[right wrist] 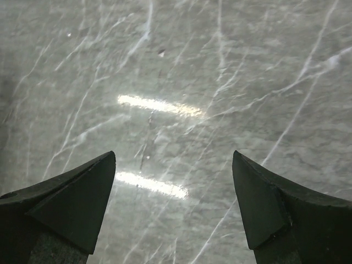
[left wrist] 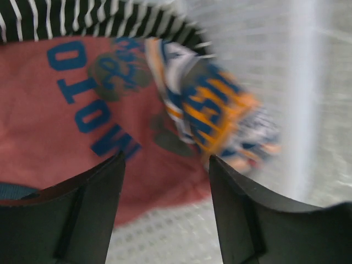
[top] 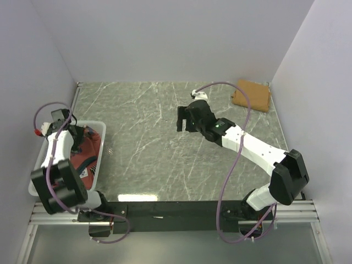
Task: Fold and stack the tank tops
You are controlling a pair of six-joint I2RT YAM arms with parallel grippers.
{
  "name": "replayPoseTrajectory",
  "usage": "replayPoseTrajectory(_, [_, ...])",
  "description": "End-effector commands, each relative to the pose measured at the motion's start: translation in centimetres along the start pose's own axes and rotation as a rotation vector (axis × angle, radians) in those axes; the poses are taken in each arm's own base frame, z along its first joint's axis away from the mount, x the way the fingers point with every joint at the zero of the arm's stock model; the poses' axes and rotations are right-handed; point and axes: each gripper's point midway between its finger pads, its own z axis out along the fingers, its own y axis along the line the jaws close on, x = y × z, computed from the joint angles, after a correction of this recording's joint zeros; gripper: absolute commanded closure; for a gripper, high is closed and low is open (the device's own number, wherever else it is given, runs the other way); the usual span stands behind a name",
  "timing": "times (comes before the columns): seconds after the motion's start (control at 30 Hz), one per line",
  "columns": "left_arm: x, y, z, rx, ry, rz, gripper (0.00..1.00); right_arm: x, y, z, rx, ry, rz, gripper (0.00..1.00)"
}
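A tan-brown tank top (top: 252, 94) lies folded at the table's back right corner. The rust-red tank top (top: 91, 147) sits in the white mesh basket (top: 102, 149) at the left. Seen from the left wrist, the rust-red tank top (left wrist: 66, 126) shows blue chest print, and the black-and-white striped tank top (left wrist: 82, 16) lies beyond it. My left gripper (left wrist: 165, 159) hangs open just above the red cloth and holds nothing. Over the bare marble in the middle, my right gripper (top: 184, 118) (right wrist: 173, 157) is open and empty.
The basket's white mesh wall (left wrist: 258, 60) rises to the right of the left gripper, and its mesh floor (left wrist: 165, 236) shows below the red cloth. White walls enclose the green marble table (top: 143, 143) at the back and both sides.
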Motion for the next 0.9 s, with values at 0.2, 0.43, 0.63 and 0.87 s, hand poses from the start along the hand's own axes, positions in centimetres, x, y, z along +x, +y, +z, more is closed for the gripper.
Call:
replayPoseTrajectory(0.2, [1.7,-0.5,4.5,-0.009,0.083,0.023,0.52,0.0,2.6,-1.6,-0.084,-0.034,0.0,0.07])
replayPoseTrajectory(0.43, [-1.6,-2.0,1.4,0.02,0.001,0.065,0.99,0.2,3.0,-1.8,-0.09,-0.03,-0.011,0.1])
replayPoseTrajectory(0.63, [-6.1,-4.0,-6.4,0.152,-0.153,0.058,1.0,-0.6,3.1,-2.6,-0.099,-0.051,-0.024,0.1])
replayPoseTrajectory(0.87, [-10.5,-8.9,-17.5,0.459,-0.278,0.081,0.99,-1.5,3.3,-3.5,-0.112,-0.07,-0.034,0.1])
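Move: Straight below the left hand, some 6 cm down in the basket, lies the far right edge of the red tank top. From the hand, its patterned patch is about 4 cm ahead and 2 cm left, the striped top roughly 5 cm back and 12 cm left, and the basket's right wall level with it some 7 cm right. For the right hand, that red edge is about 44 cm left, 2 cm back and 13 cm lower. Dropping straight down some 6 cm into the basket, the left hand shuts its fingers on the red tank top beside the patterned patch, then lifts it about 20 cm nearly straight up, fast by the end, the wrist swinging the fingers up towards forward-left by some 25 degrees. Over bare table the open right hand eases about 3 cm back and left. ##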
